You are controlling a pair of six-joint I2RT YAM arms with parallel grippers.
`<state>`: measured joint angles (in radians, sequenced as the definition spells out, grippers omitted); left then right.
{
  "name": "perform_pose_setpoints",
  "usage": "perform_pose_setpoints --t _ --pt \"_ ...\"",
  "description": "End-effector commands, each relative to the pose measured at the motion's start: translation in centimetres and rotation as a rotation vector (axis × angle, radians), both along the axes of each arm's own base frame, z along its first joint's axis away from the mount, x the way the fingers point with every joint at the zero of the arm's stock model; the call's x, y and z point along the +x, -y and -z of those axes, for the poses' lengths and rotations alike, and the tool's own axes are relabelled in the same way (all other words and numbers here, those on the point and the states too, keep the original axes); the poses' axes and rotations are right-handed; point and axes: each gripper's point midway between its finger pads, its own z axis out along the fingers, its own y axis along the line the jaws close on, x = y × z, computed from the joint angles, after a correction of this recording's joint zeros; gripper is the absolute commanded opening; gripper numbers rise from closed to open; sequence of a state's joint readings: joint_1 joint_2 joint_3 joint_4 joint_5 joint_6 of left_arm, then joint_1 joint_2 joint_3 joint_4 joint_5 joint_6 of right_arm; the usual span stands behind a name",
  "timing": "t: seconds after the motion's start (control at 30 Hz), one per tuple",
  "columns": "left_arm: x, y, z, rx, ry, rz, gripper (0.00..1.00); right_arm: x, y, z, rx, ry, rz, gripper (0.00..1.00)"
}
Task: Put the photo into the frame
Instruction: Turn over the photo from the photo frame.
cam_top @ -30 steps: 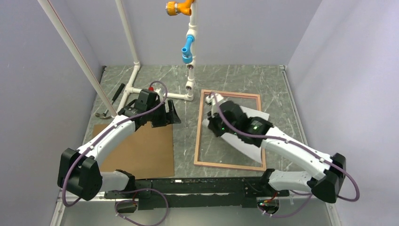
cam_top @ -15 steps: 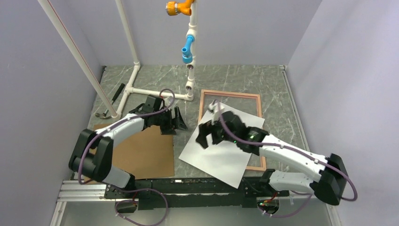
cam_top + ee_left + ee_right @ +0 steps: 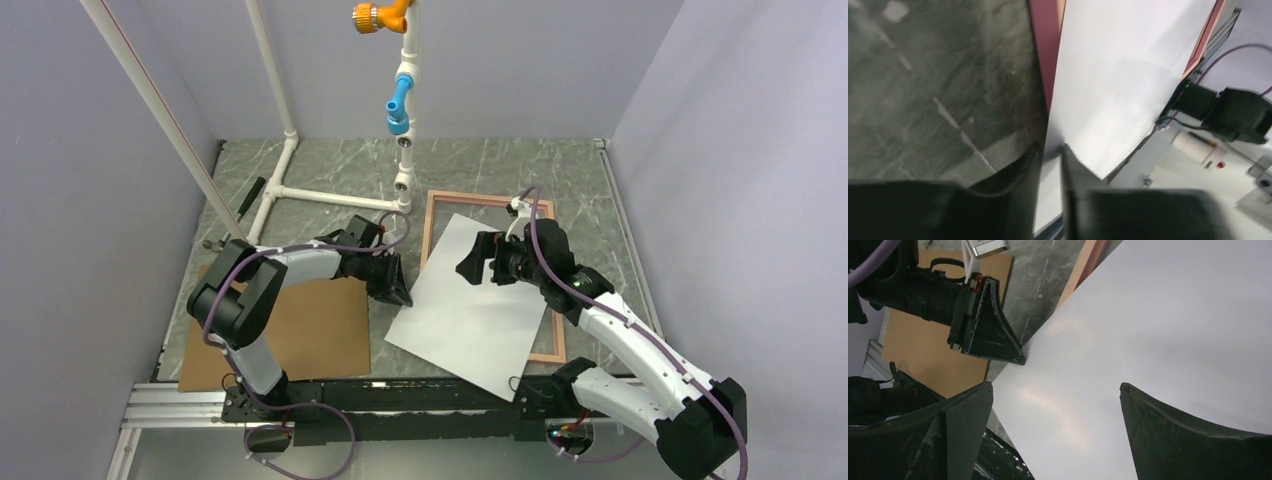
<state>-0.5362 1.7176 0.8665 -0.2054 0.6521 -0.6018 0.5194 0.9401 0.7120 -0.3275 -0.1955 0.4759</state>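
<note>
The photo (image 3: 470, 310) lies blank white side up, skewed across the frame (image 3: 428, 228), its near corner past the frame's front rail. The frame lies flat, tan wood up, with a pink edge in the left wrist view (image 3: 1044, 50). My left gripper (image 3: 400, 292) is shut on the photo's left edge; the sheet (image 3: 1118, 75) runs between its fingers (image 3: 1050, 150). My right gripper (image 3: 478, 268) is open and empty, held above the photo's far half. In the right wrist view its jaws (image 3: 1057, 387) stand wide apart over the white sheet (image 3: 1148, 330).
A brown backing board (image 3: 290, 330) lies left of the frame under my left arm. A white pipe stand (image 3: 330, 195) with blue and orange fittings stands at the back. A hammer (image 3: 215, 243) and a black tool (image 3: 250, 195) lie at far left.
My right gripper let go of the photo and moved back and right. The photo dropped flat across the frame. My left gripper moved right and closed on the photo's left edge.
</note>
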Motion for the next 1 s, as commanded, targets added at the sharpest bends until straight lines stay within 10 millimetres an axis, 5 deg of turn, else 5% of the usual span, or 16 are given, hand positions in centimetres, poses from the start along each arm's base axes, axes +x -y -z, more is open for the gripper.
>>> perform_pose_setpoints --t 0.0,0.07,0.53,0.97 --pt "0.9 1.2 -1.7 -0.057 0.077 0.025 0.10 -0.1 0.2 -0.8 0.033 -0.005 -0.007 0.99" --pt "1.0 1.2 -2.0 -0.056 0.090 0.015 0.00 0.2 0.6 -1.0 0.033 -0.005 0.002 0.99" --pt "5.8 0.9 -7.3 -0.092 0.238 -0.317 0.00 1.4 1.3 -3.5 0.064 0.011 0.036 0.99" --pt "8.2 -1.3 -9.7 -0.115 0.328 -0.571 0.00 1.7 2.0 -3.4 0.067 -0.007 0.077 0.99"
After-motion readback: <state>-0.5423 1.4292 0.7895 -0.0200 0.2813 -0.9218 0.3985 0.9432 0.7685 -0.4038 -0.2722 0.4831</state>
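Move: The photo lies white side up, its left edge between the half-closed left fingers, its middle about 14 cm to the right, 1 cm back and 2 cm lower. Beneath it the wooden frame centres some 17 cm right and 5 cm ahead of the left hand, 3 cm lower; the brown backing board is 25 cm left and 5 cm back, also 3 cm lower. From the right hand, the photo's middle is about 14 cm down, 3 cm back, level sideways. Up and forward, about 7 cm each, goes the left hand once its fingers have shut on the photo's left edge; it keeps the pinch, swings some 25 degrees counter-clockwise and tips the fingers up slightly. The right hand stays wide open over the sheet, easing about 2 cm right. ##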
